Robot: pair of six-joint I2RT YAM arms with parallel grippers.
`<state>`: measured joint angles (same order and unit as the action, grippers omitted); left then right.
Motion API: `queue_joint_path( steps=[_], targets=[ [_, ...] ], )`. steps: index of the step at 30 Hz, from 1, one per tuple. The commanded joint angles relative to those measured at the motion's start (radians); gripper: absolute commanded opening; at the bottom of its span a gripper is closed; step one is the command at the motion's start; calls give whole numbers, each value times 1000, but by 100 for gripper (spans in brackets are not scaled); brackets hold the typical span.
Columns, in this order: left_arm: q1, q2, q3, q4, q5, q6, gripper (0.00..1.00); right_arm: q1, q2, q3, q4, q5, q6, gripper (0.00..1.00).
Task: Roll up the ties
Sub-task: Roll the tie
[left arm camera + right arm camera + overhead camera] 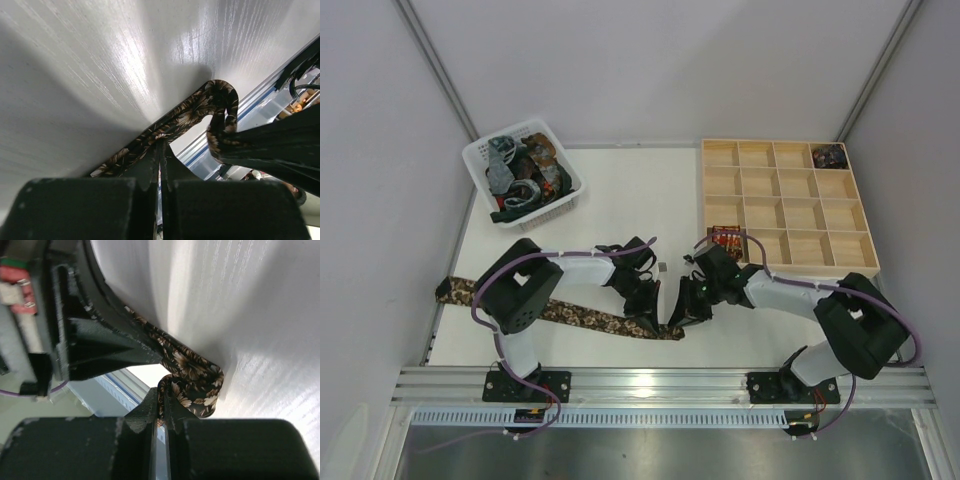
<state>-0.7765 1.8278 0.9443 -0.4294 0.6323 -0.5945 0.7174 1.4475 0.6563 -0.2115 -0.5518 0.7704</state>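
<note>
A dark brown tie with a tan floral print (582,316) lies along the table's near edge, running from the left edge to the middle. My left gripper (646,321) is shut, and its closed tips (162,145) press down on the tie (192,107) just before the end curls. My right gripper (678,317) is shut on the tie's end. In the right wrist view the fabric (195,367) bends into a small loop and passes between my right gripper's (163,407) fingers. The two grippers stand close together, almost touching.
A white basket (478,156) at the back left holds several more ties. A wooden compartment box (790,170) stands at the right, with a rolled dark tie (830,156) in its far right cell and a red rolled tie (725,240) near its front left corner.
</note>
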Motion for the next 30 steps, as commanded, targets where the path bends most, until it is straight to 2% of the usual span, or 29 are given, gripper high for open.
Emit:
queue_joint_path(
  steps=[1, 22, 23, 25, 26, 29, 30],
  targets=[
    [0, -4, -29, 14, -65, 16, 0, 19, 51, 35, 53, -13, 6, 0],
    [0, -18, -27, -6, -63, 27, 0, 43, 186, 55, 136, 21, 26, 1],
    [0, -22, -29, -9, -66, 30, 0, 45, 188, 55, 141, 18, 26, 3],
    [0, -44, -27, -31, -86, 39, 0, 47, 186, 52, 147, 10, 30, 13],
    [2, -64, -26, -38, -95, 48, 0, 45, 183, 46, 152, 6, 35, 21],
    [3, -87, -22, -71, -106, 58, 0, 45, 154, 31, 172, 0, 47, 31],
    [6, -105, -24, -72, -108, 62, 0, 44, 145, 20, 179, 0, 49, 39]
  ],
)
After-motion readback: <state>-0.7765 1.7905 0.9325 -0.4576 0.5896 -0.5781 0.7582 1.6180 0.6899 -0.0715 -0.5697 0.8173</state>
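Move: The right hand holds the raised end of the tie about 3 cm above the strip; the spot where it will be laid is some 3 cm to its left, level ahead, right beside the left fingertips. The tie's right-hand bend lies about 2 cm back, 1 cm right and 4 cm below it, and the red bundle in the box stands roughly 20 cm ahead and 12 cm right. For the left hand, closed on the tie, that spot is about 2 cm to its right and 1 cm below. The right hand, still pinching the tie's end, goes down and left by about 2.5 cm each way, dipping first and then edging in against the left fingertips to lay the flap on the strip, with hardly any turn of the wrist; only at the end do its fingers start to open, to about a third. The left hand stays put meanwhile with its shut fingertips resting on the tie, holding the fold line, and just begins to shift left by less than a centimetre at the close. ##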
